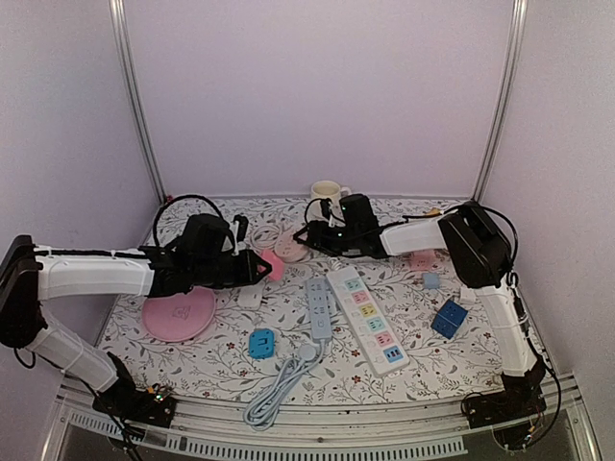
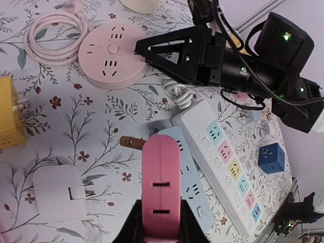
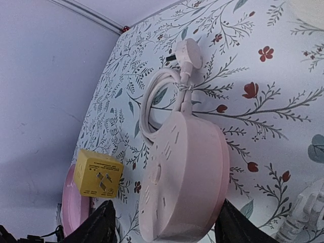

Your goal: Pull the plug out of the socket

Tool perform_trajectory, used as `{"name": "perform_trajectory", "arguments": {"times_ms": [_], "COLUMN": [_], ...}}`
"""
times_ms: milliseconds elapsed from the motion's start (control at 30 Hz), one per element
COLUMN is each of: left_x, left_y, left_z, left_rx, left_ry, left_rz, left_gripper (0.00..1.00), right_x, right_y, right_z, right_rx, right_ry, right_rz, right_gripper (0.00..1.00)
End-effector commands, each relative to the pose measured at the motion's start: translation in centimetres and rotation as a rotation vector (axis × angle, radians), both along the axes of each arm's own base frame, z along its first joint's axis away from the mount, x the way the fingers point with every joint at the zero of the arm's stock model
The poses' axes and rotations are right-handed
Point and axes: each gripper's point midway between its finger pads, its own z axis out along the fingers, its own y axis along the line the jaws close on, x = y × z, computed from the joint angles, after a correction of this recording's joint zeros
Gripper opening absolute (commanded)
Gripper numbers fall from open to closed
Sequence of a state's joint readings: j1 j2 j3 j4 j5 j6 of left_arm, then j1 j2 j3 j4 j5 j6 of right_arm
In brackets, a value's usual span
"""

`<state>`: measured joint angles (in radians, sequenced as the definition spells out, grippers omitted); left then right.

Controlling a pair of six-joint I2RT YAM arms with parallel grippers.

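The pink plug [image 2: 161, 187] is an oblong block with two slots and a brass prong on its far end. My left gripper [image 2: 161, 223] is shut on it and holds it above the table, clear of the round pink socket [image 2: 112, 56]. In the top view the plug [image 1: 273, 265] sits just left of the socket [image 1: 290, 249]. My right gripper [image 3: 167, 225] is open, and its fingers straddle the socket [image 3: 185, 182], which rests on the flowered cloth. The socket's faces carry no plug. From above, the right gripper [image 1: 306, 233] reaches in from the right and the left gripper [image 1: 258, 267] from the left.
The socket's coiled pink cord [image 2: 53, 30] lies behind it. A yellow cube adapter [image 3: 97, 179] and a white adapter [image 2: 58, 192] lie to the left. A light blue strip [image 1: 319, 307], a long white power strip [image 1: 367, 317], a blue cube [image 1: 449, 318], a pink plate [image 1: 180, 314] and a mug [image 1: 327, 192] are nearby.
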<state>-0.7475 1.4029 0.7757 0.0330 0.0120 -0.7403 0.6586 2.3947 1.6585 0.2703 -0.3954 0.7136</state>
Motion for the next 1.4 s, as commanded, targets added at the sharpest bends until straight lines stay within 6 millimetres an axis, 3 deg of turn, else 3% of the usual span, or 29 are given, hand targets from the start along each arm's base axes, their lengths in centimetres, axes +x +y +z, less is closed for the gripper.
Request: {"name": "perform_trajectory", "arguments": {"times_ms": [0, 167, 300, 367, 633, 800, 967, 1067, 1367], "left_x": [1.6, 2.9, 4.2, 4.9, 6.0, 5.6, 5.3, 4.7, 3.7], "left_y": [0.3, 0.2, 0.6, 0.4, -0.4, -0.7, -1.3, -1.5, -2.9], "left_z": [0.5, -0.8, -2.4, -2.7, -5.7, -7.4, -8.1, -9.8, -10.1], "left_rx": [0.042, 0.140, 0.258, 0.304, 0.570, 0.703, 0.764, 0.820, 0.818], "left_ry": [-0.029, -0.022, -0.012, -0.014, 0.006, 0.013, 0.018, 0.039, 0.033], "left_rz": [0.018, 0.019, 0.040, 0.038, 0.032, 0.018, 0.010, -0.011, -0.039], "left_gripper": [0.00, 0.00, 0.00, 0.02, 0.09, 0.14, 0.18, 0.22, 0.55], "right_x": [1.1, 0.7, -0.5, -1.4, -6.9, -10.6, -13.6, -14.7, -16.7], "right_y": [-0.8, -2.6, -4.7, -6.0, -13.5, -17.6, -20.1, -21.6, -24.0], "right_z": [3.8, 7.6, 10.4, 12.0, 14.6, 15.1, 14.8, 14.4, 14.1], "right_rx": [-0.034, -0.085, -0.117, -0.133, -0.203, -0.206, -0.206, -0.222, -0.237], "right_ry": [-0.092, -0.161, -0.212, -0.244, -0.286, -0.296, -0.284, -0.278, -0.269], "right_rz": [-0.013, -0.057, -0.096, -0.114, -0.221, -0.279, -0.303, -0.325, -0.373], "right_gripper": [0.74, 0.92, 0.99, 1.00, 0.99, 0.99, 0.99, 0.99, 0.99]}}
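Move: The left hand already grips the pink plug. Its bare patch of table lies about 5 cm ahead, 2 cm right and 12 cm below. Nearby, the white plug is some 5 cm ahead and 2 cm left of the hand, the yellow plug 9 cm ahead and 6 cm left, and the grey power strip level with it, 10 cm right. The round pink socket sits about 3 cm left of the already opening right hand and 4 cm below, with the mug 13 cm ahead and 2 cm right of that hand. Forward about 6 cm and then down, easing back a little, the left hand lowers the plug some 10 cm to the table beside the white plug, rolling about 45 degrees so its fingers swing from pointing right to pointing forward and down, and opens to let go. The right hand opens fully and leaves the socket, first up about 15 cm, then over 20 cm right and some 16 cm back. ##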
